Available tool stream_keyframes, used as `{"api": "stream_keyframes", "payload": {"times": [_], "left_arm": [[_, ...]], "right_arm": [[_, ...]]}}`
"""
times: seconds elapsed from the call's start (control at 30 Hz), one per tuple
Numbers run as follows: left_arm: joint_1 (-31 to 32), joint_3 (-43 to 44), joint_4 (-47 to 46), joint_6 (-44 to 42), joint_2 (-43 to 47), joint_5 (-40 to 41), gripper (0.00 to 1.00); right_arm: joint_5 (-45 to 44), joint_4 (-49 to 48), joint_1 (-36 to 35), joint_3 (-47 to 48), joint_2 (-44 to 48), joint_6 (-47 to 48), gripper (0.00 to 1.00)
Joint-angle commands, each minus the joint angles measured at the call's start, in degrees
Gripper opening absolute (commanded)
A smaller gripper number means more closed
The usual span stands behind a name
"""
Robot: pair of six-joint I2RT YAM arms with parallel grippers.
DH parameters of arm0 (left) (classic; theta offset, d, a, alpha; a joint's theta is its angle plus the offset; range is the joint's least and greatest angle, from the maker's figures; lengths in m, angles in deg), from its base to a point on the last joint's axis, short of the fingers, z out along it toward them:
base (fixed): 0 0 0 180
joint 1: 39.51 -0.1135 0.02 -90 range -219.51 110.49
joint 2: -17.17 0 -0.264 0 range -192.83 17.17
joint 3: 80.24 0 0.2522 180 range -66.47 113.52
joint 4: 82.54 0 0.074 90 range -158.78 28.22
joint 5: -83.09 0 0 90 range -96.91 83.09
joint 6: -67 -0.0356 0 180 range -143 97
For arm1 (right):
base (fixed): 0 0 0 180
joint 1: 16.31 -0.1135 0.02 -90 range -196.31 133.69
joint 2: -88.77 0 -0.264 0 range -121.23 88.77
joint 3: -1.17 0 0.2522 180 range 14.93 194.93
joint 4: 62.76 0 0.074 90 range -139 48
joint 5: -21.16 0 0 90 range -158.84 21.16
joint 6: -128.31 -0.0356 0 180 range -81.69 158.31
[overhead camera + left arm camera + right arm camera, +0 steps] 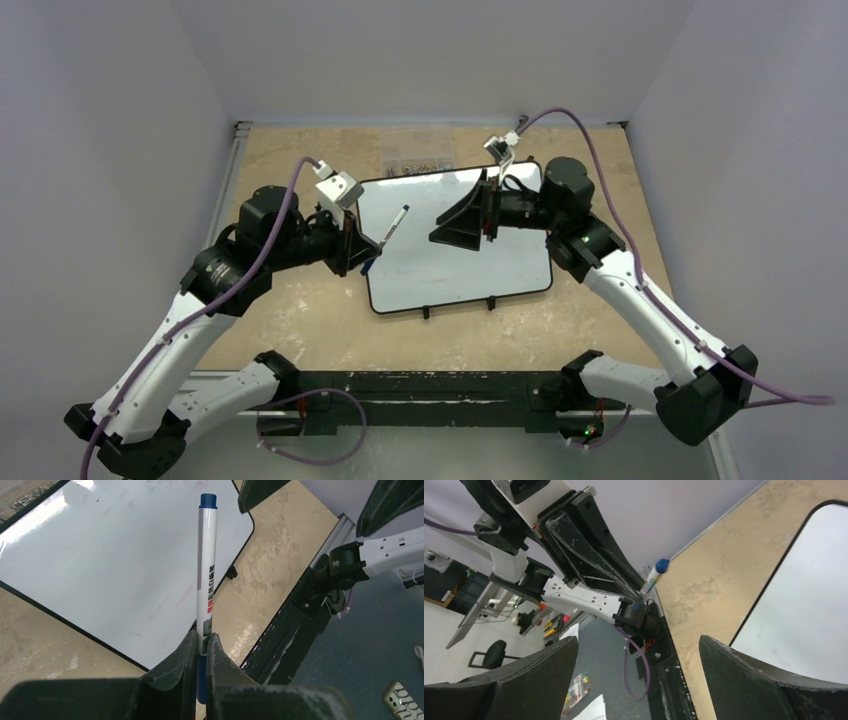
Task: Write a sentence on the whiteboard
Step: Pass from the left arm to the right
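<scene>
The whiteboard (450, 265) lies flat on the tan table, glossy white in a thin black frame. No sentence is in view on it; only faint smudges show in the left wrist view (100, 555). My left gripper (352, 240) hangs over the board's left edge, shut on a white marker (395, 225) with a blue cap (207, 500). The marker's barrel (206, 570) sticks out past the closed left gripper (201, 645). My right gripper (445, 228) hovers open above the board's middle, pointing at the marker (655, 575) and apart from it. Nothing sits in the right gripper (636, 680).
Two black clips (427, 312) (491, 303) sit on the board's near edge. A clear packet of small parts (415, 165) lies behind the board. The black mounting bar (420, 385) runs along the table's near edge. White walls close in both sides.
</scene>
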Motion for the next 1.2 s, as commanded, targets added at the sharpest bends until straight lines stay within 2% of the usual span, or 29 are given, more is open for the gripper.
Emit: {"api": "stream_keyframes", "payload": {"times": [0.0, 0.1, 0.2, 0.47, 0.83, 1.17], "left_arm": [[0.3, 3.4, -0.1, -4.3, -1.8, -3.5, 0.0], [0.5, 2.9, -0.5, -5.5, -2.0, -0.4, 0.0], [0.8, 1.5, -2.1, -5.4, -1.7, -0.4, 0.0], [1.4, -1.3, -4.6, -4.9, 1.0, 0.5, 0.0], [1.7, -2.4, -4.7, -5.3, 0.9, -2.9, 0.0], [2.3, -3.3, -4.6, -6.6, 0.8, -6.7, 0.0]], "right_arm": [[-8.4, -4.9, -6.1, 2.0, -2.0, -4.8, 0.89], [-12.1, -9.3, -7.2, 0.0, -3.2, -9.9, 0.79], [-15.9, -9.6, -8.1, -0.6, -4.4, -13.4, 0.72], [-22.1, -6.6, -14.9, 1.5, -8.5, -15.6, 0.66], [-23.0, -6.4, -19.0, 2.6, -11.8, -16.5, 0.5], [-20.4, -7.7, -19.4, 3.0, -13.0, -15.6, 0.27]]}}
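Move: The marker is held near its capped end in the left fingers, its middle about 3 cm ahead, 2 cm right of and 3 cm above that hand. From the right hand, its middle lies about 9 cm left, 1 cm back and 4 cm below. The left fingertips are some 11 cm left, 4 cm back and 6 cm below the right hand. The whiteboard's middle is about 6 cm right, 2 cm back and 32 cm below the right hand. Bring the right gripper about 10 cm left to the marker, sinking some 5 cm after the first short stretch and tipping the fingers down about 20 degrees. Close them from nearly wide open to about a third as they come round the white barrel, just above the left fingertips. Keep the left grip shut on the marker and that hand nearly in place, easing slightly down. ##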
